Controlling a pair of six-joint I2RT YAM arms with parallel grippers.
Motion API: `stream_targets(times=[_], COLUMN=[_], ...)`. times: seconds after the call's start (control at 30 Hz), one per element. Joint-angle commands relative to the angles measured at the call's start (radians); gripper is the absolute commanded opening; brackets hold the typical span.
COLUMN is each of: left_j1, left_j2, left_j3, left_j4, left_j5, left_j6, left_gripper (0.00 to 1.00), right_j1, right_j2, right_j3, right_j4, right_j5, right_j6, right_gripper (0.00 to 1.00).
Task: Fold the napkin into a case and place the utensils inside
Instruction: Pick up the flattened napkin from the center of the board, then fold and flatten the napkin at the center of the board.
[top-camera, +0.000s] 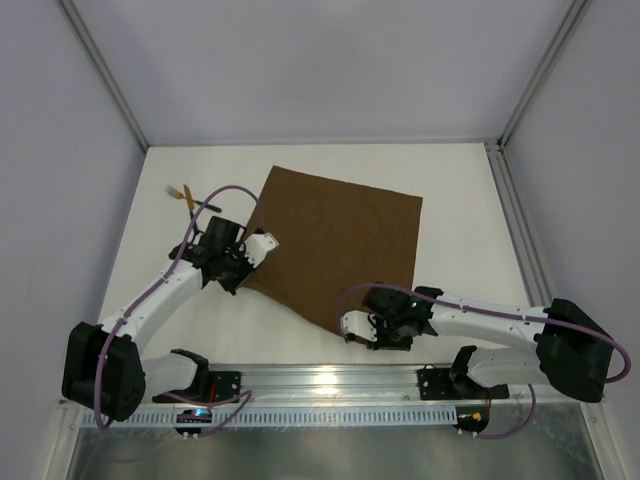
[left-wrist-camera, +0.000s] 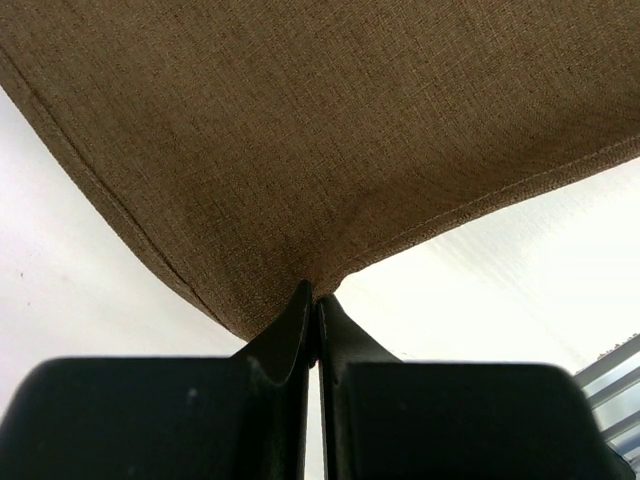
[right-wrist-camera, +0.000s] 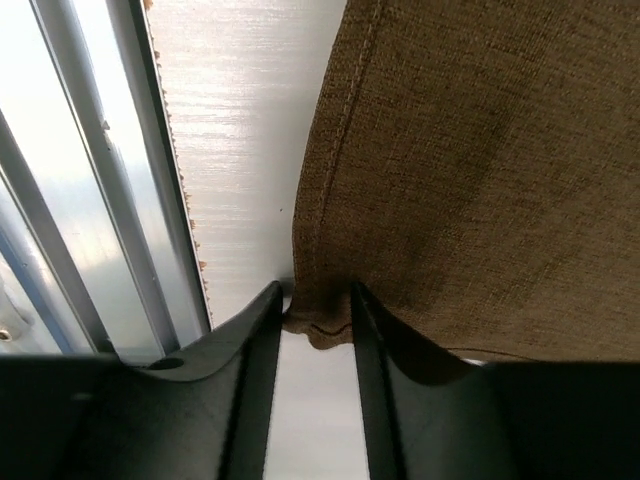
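The dark-brown napkin (top-camera: 340, 235) lies spread and slightly askew on the white table, its near left corner lifted. My left gripper (top-camera: 243, 266) is shut on its near left corner; the left wrist view shows the fingertips (left-wrist-camera: 303, 300) pinched on the cloth (left-wrist-camera: 330, 130). My right gripper (top-camera: 350, 327) is at the napkin's near right corner. In the right wrist view the jaws (right-wrist-camera: 315, 300) stand partly open with the bunched corner (right-wrist-camera: 318, 325) of the cloth (right-wrist-camera: 480, 150) between them. The utensils (top-camera: 185, 192), gold heads and black handles, lie on the table at the far left, beyond the left gripper.
An aluminium rail (top-camera: 330, 380) runs along the near table edge, just behind the right gripper, and its slats (right-wrist-camera: 90, 200) show in the right wrist view. White walls and metal frame posts (top-camera: 105, 75) close in the table on three sides.
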Motion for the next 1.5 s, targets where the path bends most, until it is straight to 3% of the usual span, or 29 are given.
stream_targets(times=[0.0, 0.13, 0.4, 0.6, 0.73, 0.87, 1.0, 1.3, 1.47], left_j1=[0.008, 0.013, 0.016, 0.016, 0.016, 0.016, 0.016, 0.053, 0.071], left_j2=[-0.027, -0.042, -0.145, -0.256, -0.204, -0.013, 0.158, 0.509, 0.666], left_j3=[0.049, 0.061, 0.083, 0.207, 0.267, 0.336, 0.442, 0.635, 0.707], left_j4=[-0.037, -0.066, -0.238, -0.344, -0.208, -0.057, 0.067, 0.222, 0.256], left_j5=[0.040, 0.036, 0.031, 0.039, -0.081, -0.207, -0.257, -0.326, -0.322], left_j6=[-0.002, -0.004, 0.005, -0.051, -0.119, -0.162, -0.150, -0.087, -0.059], left_gripper=[0.00, 0.00, 0.00, 0.00, 0.00, 0.00, 0.00, 0.00, 0.00], right_j1=[0.010, 0.010, 0.010, 0.009, -0.067, -0.357, -0.466, -0.591, -0.602], right_j2=[0.027, -0.027, -0.324, -0.361, -0.277, -0.188, -0.050, 0.453, 0.597], right_j3=[-0.010, 0.001, 0.139, 0.300, 0.289, 0.295, 0.326, 0.613, 0.749], right_j4=[0.044, 0.026, -0.104, -0.244, -0.204, -0.015, 0.130, 0.178, 0.167], right_j5=[0.057, 0.063, -0.043, 0.034, 0.193, 0.108, 0.099, 0.124, 0.169], right_j6=[0.018, 0.020, -0.028, 0.006, 0.040, 0.030, -0.011, -0.060, -0.055], right_gripper=[0.28, 0.04, 0.03, 0.03, 0.03, 0.03, 0.03, 0.03, 0.03])
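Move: The napkin's near-right corner already lies between the right hand's half-open fingers, practically at the fingertips, with the metal rail about 7 cm behind. Its far-right corner is some 43 cm ahead and 10 cm right of that hand. From the left hand, which still holds the near-left corner roughly 7 cm up, the napkin's far-left corner lies about 41 cm ahead and 8 cm right, the fork about 30 cm ahead and 15 cm left. The napkin's near-right corner is pinched as the right fingers close; then both hands raise the near edge, the right by about 15 cm, the left backing slightly first. Still gripping, they swing it forward over the flat cloth towards the far edge, sinking as they go, the right hand turning some 35 degrees clockwise and the left a little counter-clockwise. ##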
